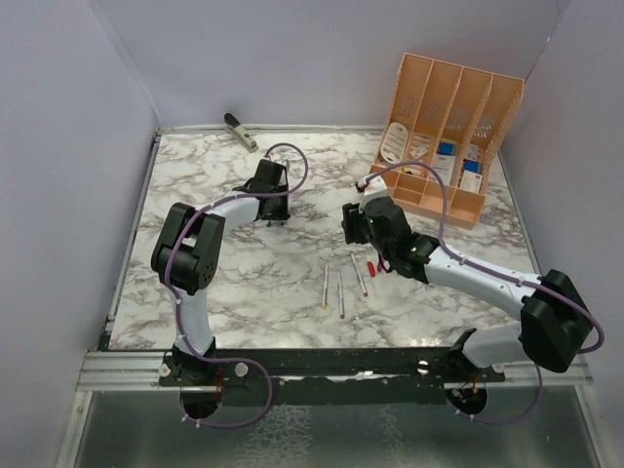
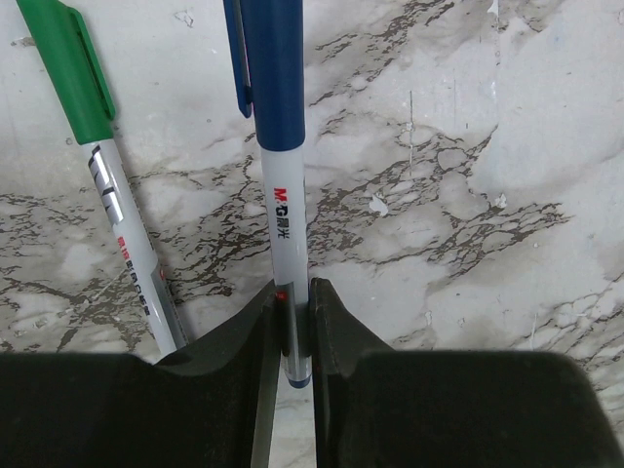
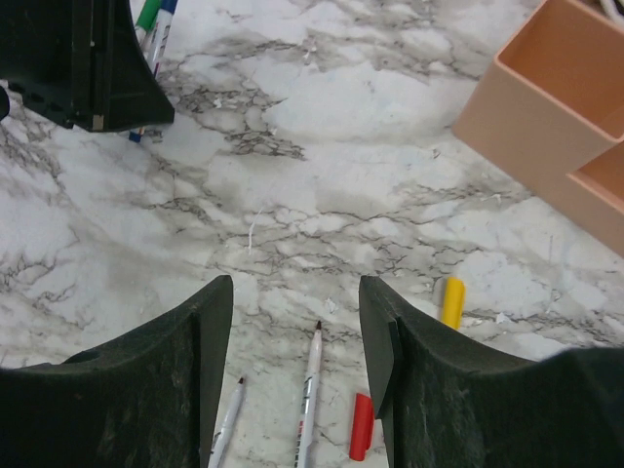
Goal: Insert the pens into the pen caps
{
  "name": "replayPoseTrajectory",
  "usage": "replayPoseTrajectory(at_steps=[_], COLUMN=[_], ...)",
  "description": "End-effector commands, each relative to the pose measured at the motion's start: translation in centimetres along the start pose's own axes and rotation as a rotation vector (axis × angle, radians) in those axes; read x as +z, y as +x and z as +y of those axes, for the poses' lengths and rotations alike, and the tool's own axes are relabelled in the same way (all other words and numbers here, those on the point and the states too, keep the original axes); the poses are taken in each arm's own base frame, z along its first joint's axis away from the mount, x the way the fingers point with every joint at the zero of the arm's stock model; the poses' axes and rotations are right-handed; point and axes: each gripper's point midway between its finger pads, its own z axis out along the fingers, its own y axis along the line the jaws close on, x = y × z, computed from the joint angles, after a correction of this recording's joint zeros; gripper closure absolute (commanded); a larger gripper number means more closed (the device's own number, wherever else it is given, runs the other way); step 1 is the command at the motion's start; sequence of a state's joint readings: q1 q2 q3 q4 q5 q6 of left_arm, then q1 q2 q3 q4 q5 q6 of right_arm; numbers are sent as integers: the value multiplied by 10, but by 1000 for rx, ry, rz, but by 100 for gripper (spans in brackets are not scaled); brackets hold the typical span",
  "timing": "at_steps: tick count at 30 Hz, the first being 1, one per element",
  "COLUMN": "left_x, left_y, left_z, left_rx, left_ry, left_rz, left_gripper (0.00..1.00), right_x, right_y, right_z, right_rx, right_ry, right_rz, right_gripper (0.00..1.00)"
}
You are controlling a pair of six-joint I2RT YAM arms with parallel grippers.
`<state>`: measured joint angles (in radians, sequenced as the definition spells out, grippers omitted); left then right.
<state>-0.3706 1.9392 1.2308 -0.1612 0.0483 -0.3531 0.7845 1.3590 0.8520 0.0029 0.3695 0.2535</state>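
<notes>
My left gripper (image 2: 292,302) is shut on the tail of a silver pen (image 2: 284,210) that wears a blue cap (image 2: 273,68) and lies on the marble. A green-capped pen (image 2: 107,195) lies just left of it. In the top view the left gripper (image 1: 273,207) is at the table's far middle. My right gripper (image 3: 295,302) is open and empty, hovering over two uncapped pens (image 3: 310,400) (image 3: 226,424). A red cap (image 3: 361,426) lies by its right finger and a yellow cap (image 3: 450,301) lies beyond it. Three uncapped pens (image 1: 340,291) show in the top view.
An orange desk organiser (image 1: 444,136) holding small items stands at the back right; its corner shows in the right wrist view (image 3: 546,107). A grey-black stapler-like object (image 1: 240,130) lies at the back edge. Walls enclose the marble table (image 1: 224,302).
</notes>
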Motion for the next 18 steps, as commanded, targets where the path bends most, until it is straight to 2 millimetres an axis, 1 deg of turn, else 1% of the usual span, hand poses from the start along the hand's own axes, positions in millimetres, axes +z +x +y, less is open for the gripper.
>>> replayPoseTrajectory(at_steps=[1,6,8,11,15,18], left_x=[8,13,14,13,6,-6], left_y=[7,12,14,14,10,1], left_z=[5,14,17,19,21,18], left_rx=[-21,-21,-27,-30,-31,-32], left_ry=[-14,-45,-56,-66,-75,-68], left_rz=[33,55,60,58,41,7], left_gripper=[79,72,67,64,62,59], right_x=[-3,-12,-17,-27,-36,-37], right_y=[32,53,65,87,117,131], right_z=[21,38,46,61,75,76], right_rx=[11,-23,-25,-27,-56,-62], right_ry=[-114,-187,-210,-246,-241,-221], right_rz=[110,189,225,283,357,394], right_gripper=[47,46,46,46,46,48])
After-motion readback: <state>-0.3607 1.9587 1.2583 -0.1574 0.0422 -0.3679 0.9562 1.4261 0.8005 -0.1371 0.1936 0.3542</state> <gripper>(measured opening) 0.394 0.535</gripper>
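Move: The yellow-end pen lies some 9 cm back and 7 cm left of the right hand, 13 cm below. At that level, the pink-end pen is 11 cm back and 3 cm left of this hand, the red-end pen 6 cm back and 2 cm right. The left fingers hold the blue-capped pen near its tail, its middle about 5 cm ahead, 1 cm up; the green-capped pen lies 4 cm ahead, 5 cm left, 1 cm below. Back, down and to its left, the right hand sweeps about 9 cm back towards the yellow-end pen, sinking some 7 cm, turning counter-clockwise and tipping down, fingers still half open and empty. The left hand almost stays in place, easing 1 cm forward as its fingers open and let go of the blue-capped pen. ##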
